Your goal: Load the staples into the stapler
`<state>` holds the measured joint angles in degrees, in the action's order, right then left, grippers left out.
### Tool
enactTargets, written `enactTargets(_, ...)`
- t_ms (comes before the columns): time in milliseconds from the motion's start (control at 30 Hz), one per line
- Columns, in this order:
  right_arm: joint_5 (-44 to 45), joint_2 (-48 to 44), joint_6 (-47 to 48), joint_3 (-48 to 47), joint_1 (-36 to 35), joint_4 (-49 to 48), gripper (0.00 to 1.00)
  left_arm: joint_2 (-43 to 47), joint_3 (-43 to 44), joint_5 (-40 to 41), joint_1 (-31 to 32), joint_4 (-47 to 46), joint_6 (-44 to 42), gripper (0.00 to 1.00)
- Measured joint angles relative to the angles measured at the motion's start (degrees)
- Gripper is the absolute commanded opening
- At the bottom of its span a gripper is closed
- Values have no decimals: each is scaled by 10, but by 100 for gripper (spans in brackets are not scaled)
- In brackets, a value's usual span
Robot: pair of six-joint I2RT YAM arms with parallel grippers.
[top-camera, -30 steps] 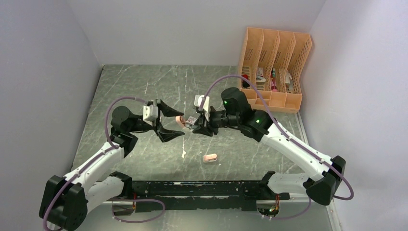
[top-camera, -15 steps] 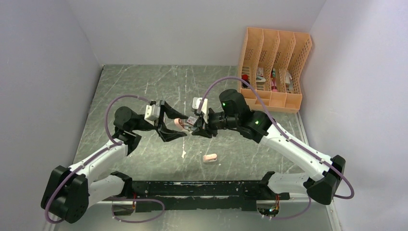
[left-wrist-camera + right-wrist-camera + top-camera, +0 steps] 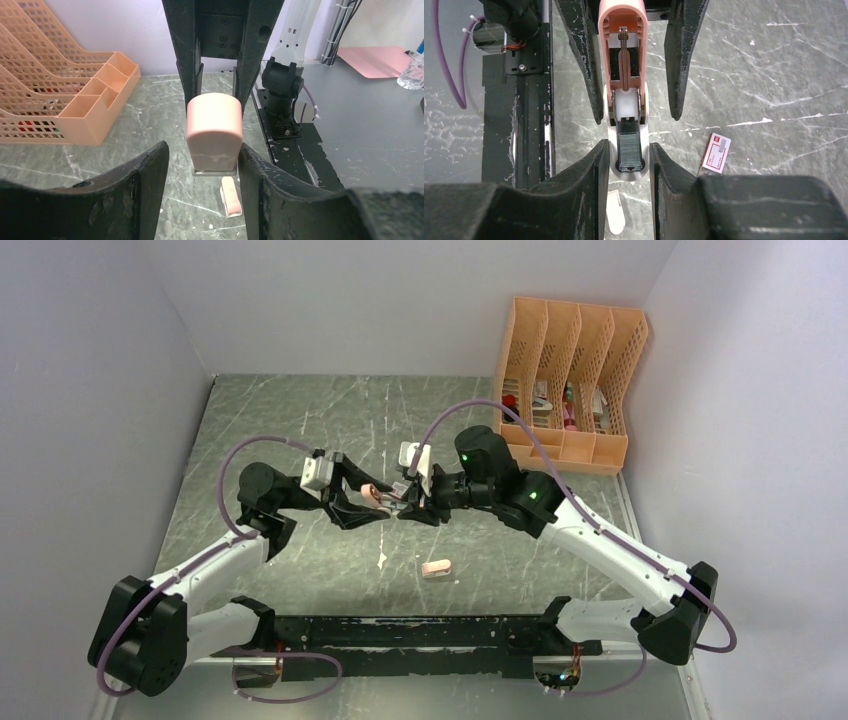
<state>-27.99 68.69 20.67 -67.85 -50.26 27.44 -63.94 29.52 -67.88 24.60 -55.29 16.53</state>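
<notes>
My right gripper (image 3: 626, 160) (image 3: 408, 504) is shut on the base of a salmon-pink mini stapler (image 3: 623, 60) (image 3: 378, 494), held above the table with its lid swung open. A silvery strip of staples (image 3: 629, 147) lies in the open magazine. My left gripper (image 3: 202, 160) (image 3: 371, 502) faces it with its jaws either side of the pink lid (image 3: 214, 127). The right finger (image 3: 260, 175) touches the lid and a gap shows on the left side, so it is open. The red-and-white staple box (image 3: 717, 153) lies on the table below.
A second pink mini stapler (image 3: 436, 568) (image 3: 231, 196) lies on the marbled table (image 3: 300, 420) near the front. An orange mesh desk organiser (image 3: 570, 380) (image 3: 55, 95) stands at the back right. The black base rail (image 3: 420, 632) runs along the near edge.
The left gripper has stayed at the stapler's lid and its jaws have narrowed around it. The right gripper has kept its hold and barely moved.
</notes>
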Motion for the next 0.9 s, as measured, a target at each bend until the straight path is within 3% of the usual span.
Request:
enactTargets(367, 16, 0, 0, 0, -3, -2, 5, 0, 0, -13, 0, 4, -2, 26)
enactTargets(467, 19, 0, -1, 0, -5, -2, 17, -2, 0, -16, 0, 1, 1, 9)
enactTargets(500, 19, 0, -1, 0, -5, -2, 21, -3, 0, -16, 0, -2, 3, 7)
enactTargets(600, 21, 0, -3, 0, -5, -2, 48, -5, 0, -17, 0, -4, 4, 7)
enactTargets(733, 26, -2, -15, 0, -7, -15, 74, -1, 5, -13, 0, 26, -23, 7)
enactTargets(900, 61, -20, -57, 1, -9, -52, 84, 24, 30, 23, 0, 142, -111, 7)
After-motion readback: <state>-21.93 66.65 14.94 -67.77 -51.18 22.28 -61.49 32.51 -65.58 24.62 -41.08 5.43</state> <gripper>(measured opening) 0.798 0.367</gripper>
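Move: The open stapler is in my right hand, pinched by the front of its base, its middle some 3 cm left of that hand. It already sits between my left hand's open fingers, its middle about 2 cm to that hand's right and level with it. Roughly 25 cm below my left hand, the staple box lies about 12 cm ahead and 5 cm right, and the second stapler about 3 cm back and 10 cm right. I close my left fingers from both sides on the hinge end of the stapler while my right hand keeps its hold and stays almost still. With the left grip set, I open my right fingers wide, let go of the base and lift that hand about 2.5 cm, slightly forward, as my left hand eases about 1 cm forward. ##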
